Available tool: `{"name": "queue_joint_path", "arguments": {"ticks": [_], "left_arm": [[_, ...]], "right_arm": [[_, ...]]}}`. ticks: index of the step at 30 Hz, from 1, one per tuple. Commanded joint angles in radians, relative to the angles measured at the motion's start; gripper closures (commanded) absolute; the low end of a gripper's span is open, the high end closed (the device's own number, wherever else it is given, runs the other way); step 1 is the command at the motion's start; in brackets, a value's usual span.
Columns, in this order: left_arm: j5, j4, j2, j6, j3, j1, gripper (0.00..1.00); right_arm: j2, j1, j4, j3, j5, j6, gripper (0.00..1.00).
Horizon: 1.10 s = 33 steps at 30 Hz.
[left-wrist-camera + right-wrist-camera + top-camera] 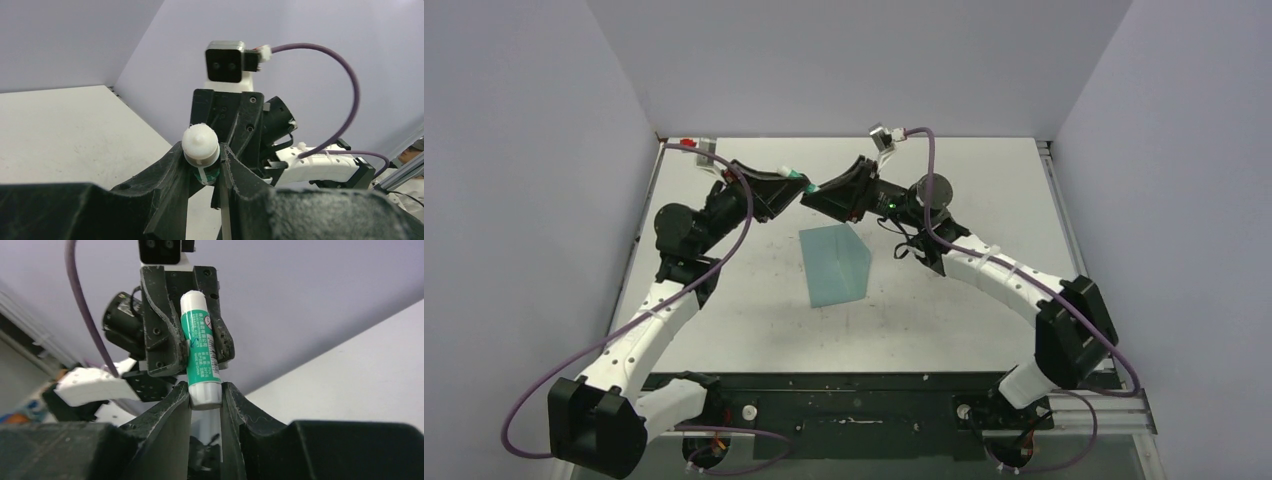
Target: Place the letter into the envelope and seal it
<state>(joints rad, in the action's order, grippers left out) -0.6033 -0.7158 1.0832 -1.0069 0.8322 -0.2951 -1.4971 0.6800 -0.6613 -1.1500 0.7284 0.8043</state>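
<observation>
A white glue stick with a green label is held in the air between my two grippers. My left gripper is shut on it near its domed white end. My right gripper is shut on its other, flat white end. In the top view the left gripper and the right gripper meet tip to tip over the back middle of the table. The teal envelope lies flat on the table just in front of them. No tan letter is in view.
A small red and white cable plug sits on my left wrist camera. Grey walls close in the left, back and right sides. A black rail runs along the near edge between the arm bases.
</observation>
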Motion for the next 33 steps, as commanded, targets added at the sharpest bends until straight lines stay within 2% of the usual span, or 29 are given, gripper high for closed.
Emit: {"name": "queue_joint_path", "arguments": {"ticks": [1,8,12,15,16,18,19,20,25,27,29,33], "left_arm": [[-0.012,-0.125,-0.051,0.036,0.005,0.018,1.00],[0.026,-0.138,-0.044,0.046,0.011,0.019,1.00],[0.041,-0.138,-0.040,0.049,0.008,0.019,1.00],[0.057,-0.101,-0.050,0.046,0.013,0.020,1.00],[0.068,-0.080,-0.056,0.047,0.015,0.020,1.00],[0.087,-0.032,-0.066,0.039,0.019,0.022,1.00],[0.094,-0.007,-0.071,0.029,0.021,0.021,1.00],[0.101,0.011,-0.073,0.016,0.021,0.022,1.00],[0.100,0.081,-0.078,-0.083,0.027,0.023,1.00],[0.101,0.090,-0.078,-0.131,0.027,0.026,1.00],[0.104,0.110,-0.075,-0.166,0.036,0.029,1.00],[0.104,0.125,-0.065,-0.206,0.056,0.032,1.00]], "right_arm": [[-0.103,-0.075,-0.664,0.052,-0.043,0.646,0.95],[-0.266,0.009,-0.982,0.071,-0.230,1.059,0.95],[-0.308,0.041,-1.026,0.059,-0.279,1.177,0.92],[-0.252,0.006,-0.916,0.090,-0.262,1.100,0.65],[-0.231,-0.008,-0.886,0.099,-0.248,1.056,0.50],[-0.181,-0.032,-0.813,0.121,-0.223,0.915,0.25],[-0.149,-0.041,-0.729,0.130,-0.211,0.830,0.15],[-0.116,-0.048,-0.660,0.132,-0.195,0.727,0.10],[0.043,-0.018,-0.212,0.054,-0.152,0.059,0.08],[0.100,0.041,0.022,0.003,-0.215,-0.261,0.08],[0.140,0.126,0.182,-0.035,-0.331,-0.563,0.08],[0.159,0.201,0.252,-0.047,-0.402,-0.822,0.11]]}}
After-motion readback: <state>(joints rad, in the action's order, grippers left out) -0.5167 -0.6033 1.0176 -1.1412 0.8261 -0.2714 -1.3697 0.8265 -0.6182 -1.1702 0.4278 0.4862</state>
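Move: The right fingers already pinch the white right-hand end of the glue stick; the glue stick's middle lies about 3 cm to their left, 2 cm ahead and 2 cm higher. It sits between the left hand's closed fingers, practically at that hand's point. The envelope lies on the table roughly 37 cm below the right hand, some 6 cm ahead and 3 cm to the right. Still pinching the glue stick's white end, the right hand twists it some 50 degrees, clockwise looking along its fingers, while the left hand keeps its hold. The right fingers then open wide and let go; the hand slips about 3 cm forward and right, then swings back, up and left, rolling back past its starting angle. The left hand drifts nearly 2 cm left and rolls slightly. ##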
